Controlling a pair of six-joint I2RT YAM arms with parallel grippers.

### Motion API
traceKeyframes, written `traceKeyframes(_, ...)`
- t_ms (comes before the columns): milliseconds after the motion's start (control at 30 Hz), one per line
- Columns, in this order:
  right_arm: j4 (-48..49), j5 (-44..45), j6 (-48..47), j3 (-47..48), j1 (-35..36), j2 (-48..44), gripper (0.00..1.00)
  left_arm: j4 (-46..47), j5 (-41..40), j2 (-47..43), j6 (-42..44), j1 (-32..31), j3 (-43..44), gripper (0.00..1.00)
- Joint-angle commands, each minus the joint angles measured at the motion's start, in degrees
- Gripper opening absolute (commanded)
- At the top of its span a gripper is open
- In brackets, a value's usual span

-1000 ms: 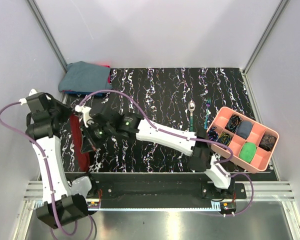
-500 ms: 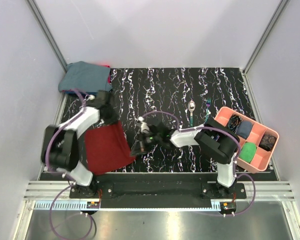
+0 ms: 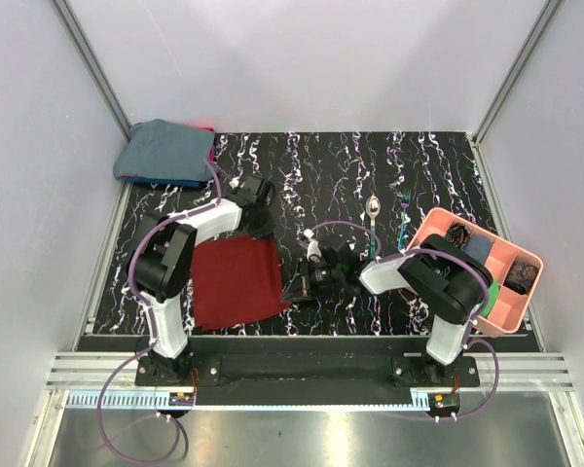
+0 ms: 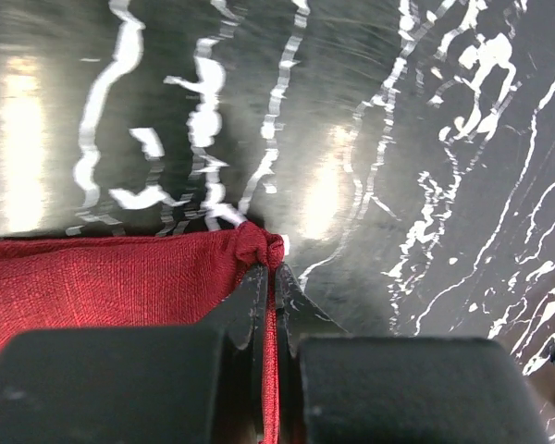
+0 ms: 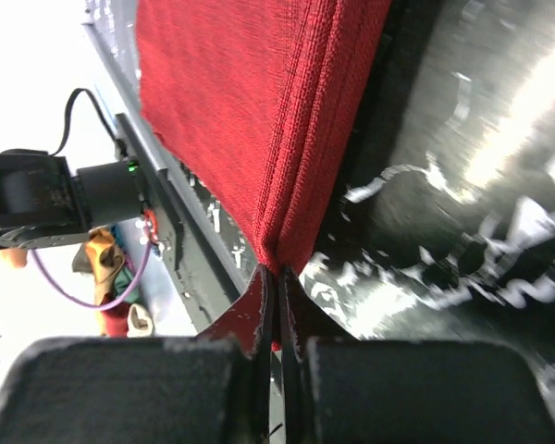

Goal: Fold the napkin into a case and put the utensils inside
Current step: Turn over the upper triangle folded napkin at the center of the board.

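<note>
The dark red napkin [image 3: 236, 282] lies folded on the black marbled table, left of centre. My left gripper [image 3: 269, 232] is shut on its far right corner [image 4: 259, 248], cloth pinched between the fingers. My right gripper [image 3: 294, 295] is shut on its near right corner [image 5: 279, 264], with the doubled red layers [image 5: 259, 120] running away from the fingertips. The spoon [image 3: 372, 218], silver bowl and dark green handle, lies right of centre. The teal-handled piece [image 3: 404, 222] lies beside it, next to the pink tray.
A pink compartment tray [image 3: 426, 229] with coiled cables and small items stands at the right. A blue-grey cloth bundle [image 3: 167, 151] sits at the back left corner. The table's near edge and metal rail [image 3: 302, 342] run just below the napkin.
Both grippers have dragged the napkin rightward toward the table's middle. The left arm, first folded up at the left edge, has stretched out and swung right. The right arm has drawn back.
</note>
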Motion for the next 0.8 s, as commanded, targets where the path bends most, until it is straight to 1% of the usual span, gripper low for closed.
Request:
traceKeyframes(0, -4.1, -2.8, 0.3, -3.6, 1.0, -2.5, 0.00, 9.4, -3.9, 2.2, 0.3, -0.8, 7.1, 0.10)
traceKeyframes(33, -5.5, -1.0, 0.7, -3.8, 1.0, -2.7, 0.05, 8.7, -2.7, 2.4, 0.5, -1.0, 7.8, 0.26)
traceKeyframes(67, -6.6, -0.2, 0.9, -4.1, 0.7, -3.6, 0.11, 7.7, -2.2, 2.6, 1.0, -1.2, 9.3, 0.33)
traceKeyframes(133, -9.7, 1.6, 0.3, -4.4, 0.6, -5.2, 0.19, 5.7, -0.5, 1.7, 2.5, -1.2, 10.0, 0.41)
traceKeyframes(167, -11.8, 2.5, -0.4, -4.1, 0.6, -7.1, 0.30, 4.9, 0.3, 1.0, 3.5, -1.2, 10.3, 0.51)
traceKeyframes(200, -14.0, 3.1, -2.3, -3.7, 0.3, -8.3, 0.32, 3.4, 1.1, -1.1, 6.0, -1.2, 10.6, 0.53)
traceKeyframes(233, -19.7, 5.0, -3.4, -3.1, 0.3, -9.4, 0.34, 2.1, 3.2, -2.5, 7.0, -1.2, 10.8, 0.56)
traceKeyframes(267, -22.6, 6.6, -4.4, -2.1, 0.2, -11.9, 0.40, 0.9, 4.1, -4.0, 8.3, -1.2, 10.8, 0.60)
traceKeyframes(300, -27.1, 7.9, -6.6, -1.5, 0.0, -12.9, 0.44, -1.8, 4.7, -7.4, 10.9, -1.2, 10.8, 0.62)
traceKeyframes(333, -30.0, 9.3, -7.7, -0.9, -0.2, -13.9, 0.48, -3.3, 5.0, -9.1, 12.0, -1.2, 10.5, 0.64)
traceKeyframes(367, -31.8, 9.7, -8.8, 0.4, -0.6, -15.1, 0.53, -4.6, 5.1, -11.1, 13.0, -1.1, 9.4, 0.66)
traceKeyframes(400, -34.3, 10.3, -10.2, 0.9, -1.4, -15.2, 0.55, -6.9, 5.7, -14.5, 15.3, -0.9, 8.9, 0.66)
traceKeyframes(433, -34.8, 10.3, -10.7, 1.6, -1.7, -14.5, 0.57, -8.7, 6.0, -16.1, 16.0, -0.7, 8.2, 0.66)
traceKeyframes(533, -36.5, 8.9, -13.3, 6.1, -2.1, -11.8, 0.58, -12.6, 4.5, -23.5, 16.6, -0.4, 1.9, 0.65)
traceKeyframes(567, -37.0, 8.6, -13.7, 8.7, -2.1, -10.1, 0.58, -13.3, 4.0, -25.4, 16.2, -0.2, -2.6, 0.66)
traceKeyframes(600, -37.7, 8.1, -14.5, 9.9, -2.1, -9.4, 0.58, -14.8, 3.3, -29.1, 15.1, -0.1, -5.0, 0.66)
traceKeyframes(633, -38.2, 7.6, -14.8, 11.0, -2.1, -8.6, 0.58, -15.8, 1.9, -30.7, 14.4, 0.1, -7.2, 0.67)
traceKeyframes(667, -38.5, 7.3, -15.1, 12.5, -2.0, -7.3, 0.59, -16.9, 1.6, -32.2, 13.8, 0.4, -11.3, 0.68)
traceKeyframes(733, -38.9, 5.9, -16.0, 13.4, -2.0, -5.1, 0.59, -19.3, 0.2, -37.3, 11.7, 2.0, -15.4, 0.68)
traceKeyframes(767, -38.9, 5.3, -16.2, 14.0, -2.1, -4.3, 0.59, -19.6, 0.2, -39.3, 10.9, 3.4, -19.6, 0.68)
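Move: Both hands already pinch the folded napkin's right edge, the left its far corner, the right its near corner, just above the board. The napkin's middle is about 13 cm back and 7 cm left of the left hand, some 6 cm ahead and 11 cm left of the right hand. The spoon lies about 23 cm right of the left hand and 2 cm farther out, the fork 30 cm right and 4 cm out. Both hands open and release the napkin's right corners, left rising about 13 cm and back, right moving rightward. ##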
